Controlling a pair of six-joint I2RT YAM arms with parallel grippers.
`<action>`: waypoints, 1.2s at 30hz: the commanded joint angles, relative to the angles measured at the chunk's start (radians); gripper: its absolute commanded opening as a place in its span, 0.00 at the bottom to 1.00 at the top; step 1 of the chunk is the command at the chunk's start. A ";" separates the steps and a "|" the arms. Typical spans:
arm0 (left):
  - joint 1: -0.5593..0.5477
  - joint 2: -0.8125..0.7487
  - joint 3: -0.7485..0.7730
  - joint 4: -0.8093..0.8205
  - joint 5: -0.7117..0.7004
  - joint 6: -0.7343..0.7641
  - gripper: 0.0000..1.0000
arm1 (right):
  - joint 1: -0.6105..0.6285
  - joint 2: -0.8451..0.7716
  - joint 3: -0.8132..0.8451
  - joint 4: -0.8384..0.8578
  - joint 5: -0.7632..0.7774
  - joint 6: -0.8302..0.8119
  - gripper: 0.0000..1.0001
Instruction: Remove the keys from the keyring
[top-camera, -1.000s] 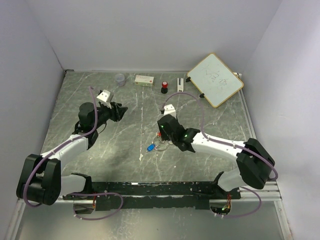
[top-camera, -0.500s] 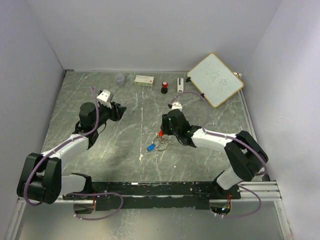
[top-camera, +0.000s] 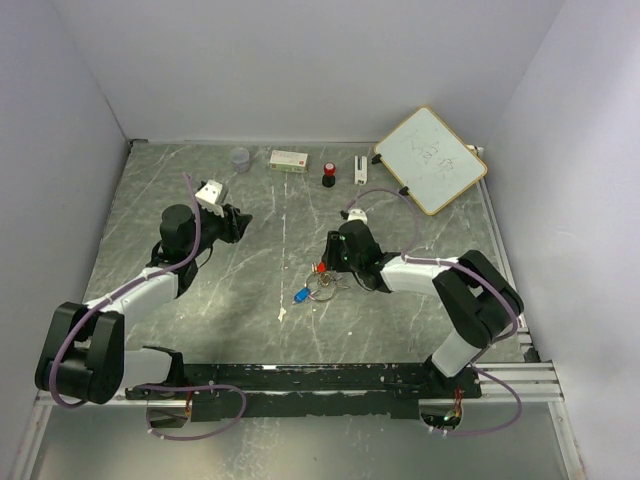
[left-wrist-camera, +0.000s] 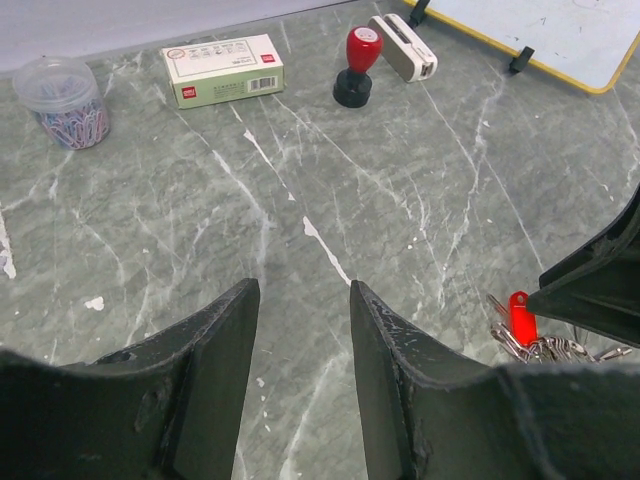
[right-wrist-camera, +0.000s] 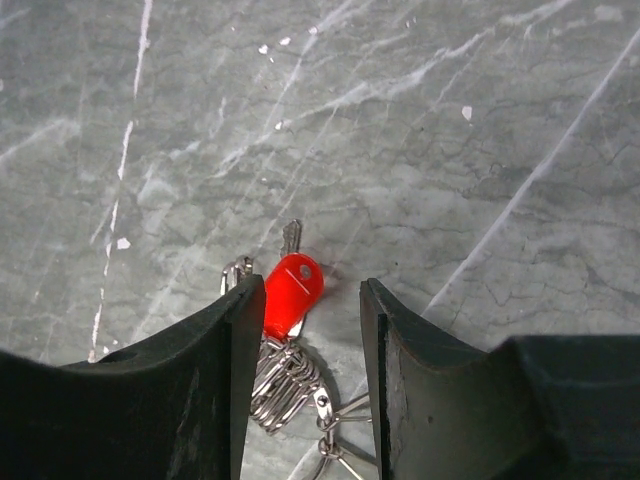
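Observation:
The keys lie mid-table: a red-headed key (top-camera: 320, 268) and a blue-headed key (top-camera: 301, 295), joined by the silver keyring (top-camera: 326, 288). My right gripper (top-camera: 327, 262) is low over them and open. In the right wrist view the red key (right-wrist-camera: 292, 288) lies between the right gripper's (right-wrist-camera: 308, 292) fingers, close to the left finger (right-wrist-camera: 215, 380), with the coiled wire of the keyring (right-wrist-camera: 285, 385) just below it. The blue key is hidden there. My left gripper (top-camera: 240, 222) hovers open and empty far to the left. The left wrist view shows the right gripper and the red key (left-wrist-camera: 518, 315) at its right edge.
Along the back edge stand a clear tub of paper clips (top-camera: 240, 158), a small white box (top-camera: 289, 159), a black stamp with a red top (top-camera: 328, 175) and a white stapler-like piece (top-camera: 360, 168). A yellow-framed whiteboard (top-camera: 430, 158) leans at the back right.
The right arm has folded in, its elbow swinging toward the table's middle, while its gripper stayed over the keys and narrowed a little. The left arm has barely moved.

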 joint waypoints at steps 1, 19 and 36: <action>-0.005 0.008 0.007 -0.007 -0.021 0.016 0.52 | -0.013 0.025 -0.019 0.053 -0.033 0.016 0.43; -0.005 0.010 0.013 -0.025 -0.048 0.028 0.52 | -0.018 0.093 -0.006 0.074 -0.108 0.023 0.41; -0.006 -0.010 0.010 -0.036 -0.070 0.032 0.52 | -0.017 0.120 0.005 0.040 -0.123 0.012 0.00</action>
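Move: The red key tag lies under the right hand's open fingers, about 2 cm to their left, some 1 cm back and 2 cm below. From the right hand, the keyring's loop is roughly 6 cm back and 2 cm to the left, and the blue tag about 8 cm back and 7 cm to the left, both some 3 cm below. From the left hand, the red tag lies around 20 cm to the right, 6 cm back and 15 cm below. The right hand first sinks about 1.5 cm onto the red key tag with its fingers still parted, then eases some 2 cm to its left at nearly constant height, its wrist turning only slightly. Late in that sideways slide the fingers close from a little under half open to almost shut, pinching the thin red tag between their tips, while the empty left hand stays well clear, its fingers parted, and drifts down about 1.5 cm. ##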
